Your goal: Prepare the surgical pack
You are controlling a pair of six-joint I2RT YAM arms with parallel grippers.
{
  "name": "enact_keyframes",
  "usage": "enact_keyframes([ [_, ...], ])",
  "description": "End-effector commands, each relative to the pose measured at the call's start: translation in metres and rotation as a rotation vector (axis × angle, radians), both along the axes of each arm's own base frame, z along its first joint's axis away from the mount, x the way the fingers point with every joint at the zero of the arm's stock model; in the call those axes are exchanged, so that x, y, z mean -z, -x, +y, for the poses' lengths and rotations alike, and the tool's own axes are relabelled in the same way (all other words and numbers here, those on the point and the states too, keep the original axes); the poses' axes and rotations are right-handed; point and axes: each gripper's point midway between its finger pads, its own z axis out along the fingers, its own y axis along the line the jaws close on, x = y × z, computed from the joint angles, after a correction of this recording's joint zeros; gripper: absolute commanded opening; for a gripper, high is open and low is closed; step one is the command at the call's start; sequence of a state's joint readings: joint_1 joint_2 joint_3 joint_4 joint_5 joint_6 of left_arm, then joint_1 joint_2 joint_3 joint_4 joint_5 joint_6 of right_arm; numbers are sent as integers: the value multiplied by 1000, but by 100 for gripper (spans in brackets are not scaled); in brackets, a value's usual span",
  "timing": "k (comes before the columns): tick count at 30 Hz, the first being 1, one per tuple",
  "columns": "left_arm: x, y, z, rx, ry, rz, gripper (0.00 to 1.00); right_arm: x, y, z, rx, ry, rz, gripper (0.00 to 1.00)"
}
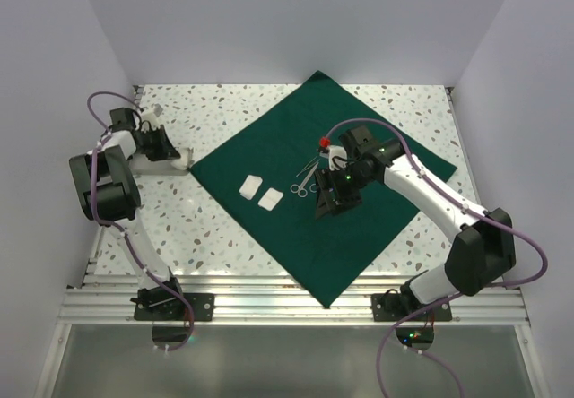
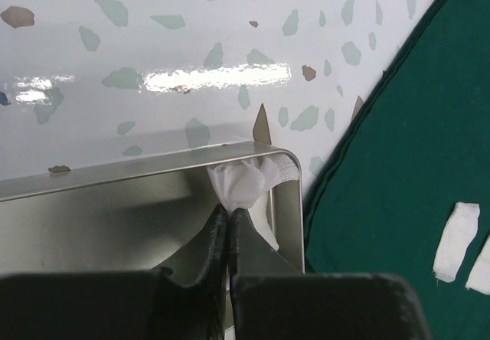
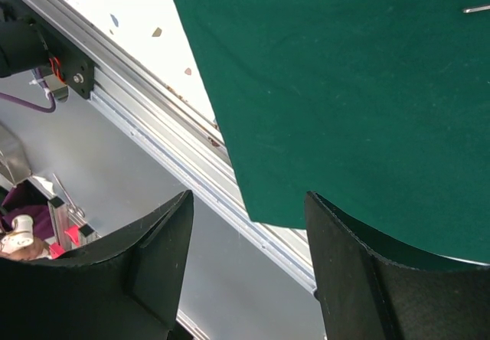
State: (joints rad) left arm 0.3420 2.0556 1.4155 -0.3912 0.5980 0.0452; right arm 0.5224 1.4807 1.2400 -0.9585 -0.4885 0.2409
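Observation:
The dark green drape of the surgical pack lies spread flat as a diamond on the table. Two white gauze squares and thin silver instruments rest on it near the middle. My left gripper is over the right corner of a metal tray, shut on a bunched white gauze. My right gripper hovers open over the drape's middle with nothing between its fingers; in the top view the right gripper sits just right of the instruments.
The metal tray lies left of the drape on the speckled table. The drape's edge runs close beside the tray. An aluminium rail marks the table's near edge, below the drape's corner. White walls close in the sides and back.

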Motion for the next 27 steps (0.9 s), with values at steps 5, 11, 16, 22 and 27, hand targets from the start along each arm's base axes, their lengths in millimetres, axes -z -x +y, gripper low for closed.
enact_keyframes([
  [5, 3, 2, 10, -38, -20, 38, 0, -11, -8, 2, -8, -10, -33, 63],
  [11, 8, 7, 17, -84, -44, 67, 0, -11, -9, 3, -8, -12, -35, 63],
  [16, 7, 9, 23, -134, -41, 81, 25, -10, -12, 4, -4, -12, -34, 63],
  [22, -18, 11, 25, -181, -34, 39, 54, -10, -21, 13, 18, -33, -35, 63],
  [27, -39, 20, 37, -278, -84, 63, 57, -10, -47, 32, 96, -87, -50, 63],
])
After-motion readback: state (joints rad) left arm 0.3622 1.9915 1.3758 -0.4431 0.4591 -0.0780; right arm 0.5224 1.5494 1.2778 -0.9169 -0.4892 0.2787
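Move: My left hand is already in the metal tray, holding the bunched gauze by its edge. Its place on the tray floor, at the right end, is about 2 cm right, 1 cm back and 3 cm below. The tray's middle is some 8 cm left and 2 cm back; the two gauze pads still on the drape lie roughly 24 cm right, 10 cm back, and 30 cm right, 14 cm back. From my right hand, that tray end is about 24 cm ahead and 46 cm left. I ease my left hand left and slightly back while sinking about 1 cm into the tray, laying the gauze down in its right end. Then I open the fingers a bit over halfway, let go, and back off left and up some 1.5 cm, turning the wrist about 10 degrees counter-clockwise. Late on, my empty right hand drifts about 2 cm forward and left, fingers still open. ##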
